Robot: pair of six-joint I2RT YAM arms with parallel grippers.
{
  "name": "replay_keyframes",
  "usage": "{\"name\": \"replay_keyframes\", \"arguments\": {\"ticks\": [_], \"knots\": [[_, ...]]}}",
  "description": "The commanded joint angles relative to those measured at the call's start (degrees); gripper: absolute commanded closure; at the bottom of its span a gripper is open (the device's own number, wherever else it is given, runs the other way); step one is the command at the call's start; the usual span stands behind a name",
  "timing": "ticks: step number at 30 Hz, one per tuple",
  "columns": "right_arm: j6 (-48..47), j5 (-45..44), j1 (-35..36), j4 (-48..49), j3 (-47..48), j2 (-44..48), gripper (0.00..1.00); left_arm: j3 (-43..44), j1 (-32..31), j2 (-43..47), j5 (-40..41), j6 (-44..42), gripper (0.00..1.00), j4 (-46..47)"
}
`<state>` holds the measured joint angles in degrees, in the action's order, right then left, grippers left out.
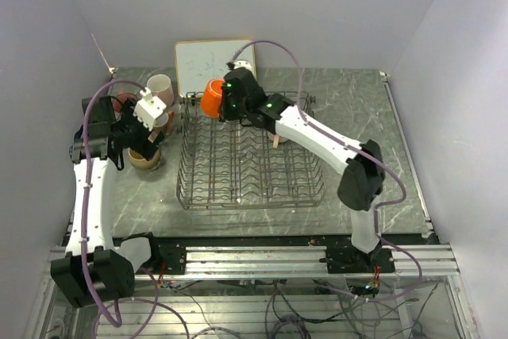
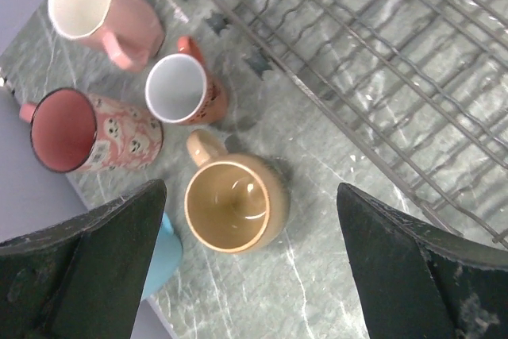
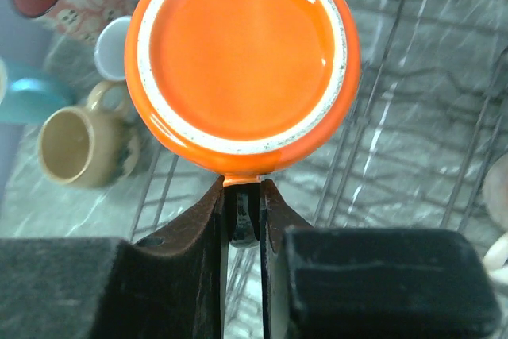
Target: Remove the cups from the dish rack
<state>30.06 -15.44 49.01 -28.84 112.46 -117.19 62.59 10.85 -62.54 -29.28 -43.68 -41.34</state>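
My right gripper point(image 1: 225, 105) point(image 3: 242, 188) is shut on the handle of the orange cup point(image 1: 212, 98) point(image 3: 242, 45). It holds the cup bottom-up over the far left corner of the dish rack point(image 1: 238, 196) point(image 3: 397, 140). Left of the rack, on the table, my left gripper point(image 1: 146, 147) point(image 2: 250, 190) hangs open above the tan cup point(image 1: 145, 159) point(image 2: 234, 204), touching nothing. Around that cup stand a pink cup point(image 2: 95, 9), a small salmon cup point(image 2: 186, 89), a patterned pink cup point(image 2: 87, 132) and a light blue cup point(image 2: 163, 256).
A wood-framed whiteboard point(image 1: 213, 61) leans at the back behind the rack's left end. A pale pinkish shape point(image 3: 496, 192) shows at the right edge of the right wrist view; I cannot tell what it is. The left wall runs close behind the cups.
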Motion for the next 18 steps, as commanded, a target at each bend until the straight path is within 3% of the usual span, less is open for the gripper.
{"name": "replay_keyframes", "arguments": {"ticks": [1,9,18], "knots": [[9.63,16.41,-2.55,8.17,-10.19,8.64,1.0,-2.52,0.49,4.18,-11.04,-9.78,0.0,-0.87],[17.62,36.48,-4.24,12.93,-17.67,15.69,1.0,-5.38,0.31,6.73,-18.0,-16.97,0.01,-0.42],[35.16,53.08,-4.2,35.38,-28.97,16.77,1.0,-9.18,-0.11,10.11,-17.17,-19.46,0.03,1.7]]}}
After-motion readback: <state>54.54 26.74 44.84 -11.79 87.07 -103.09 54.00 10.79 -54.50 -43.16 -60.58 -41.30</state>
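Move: The left hand is open. The orange cup, in the right hand's grip, lies about 13 cm ahead and 19 cm to its right, a few centimetres higher. The tan mug stands 18 cm below that hand, 2 cm ahead and 3 cm left, with the small mug 11 cm beyond it and 5 cm right. The right hand is taking the cup to the left gripper, roughly 22 cm left and 9 cm back, near level; the last rack cup sits 4 cm ahead, 16 cm right, 15 cm below. Still pinching the orange cup by its handle, the right hand carries it back about 11 cm above the rack, drawing closer to the left gripper, while the wrist rolls and swings some 45 degrees so the fingers end up pointing mostly left. The open left hand shifts about 5 cm right and back, turning some 20 degrees clockwise. ##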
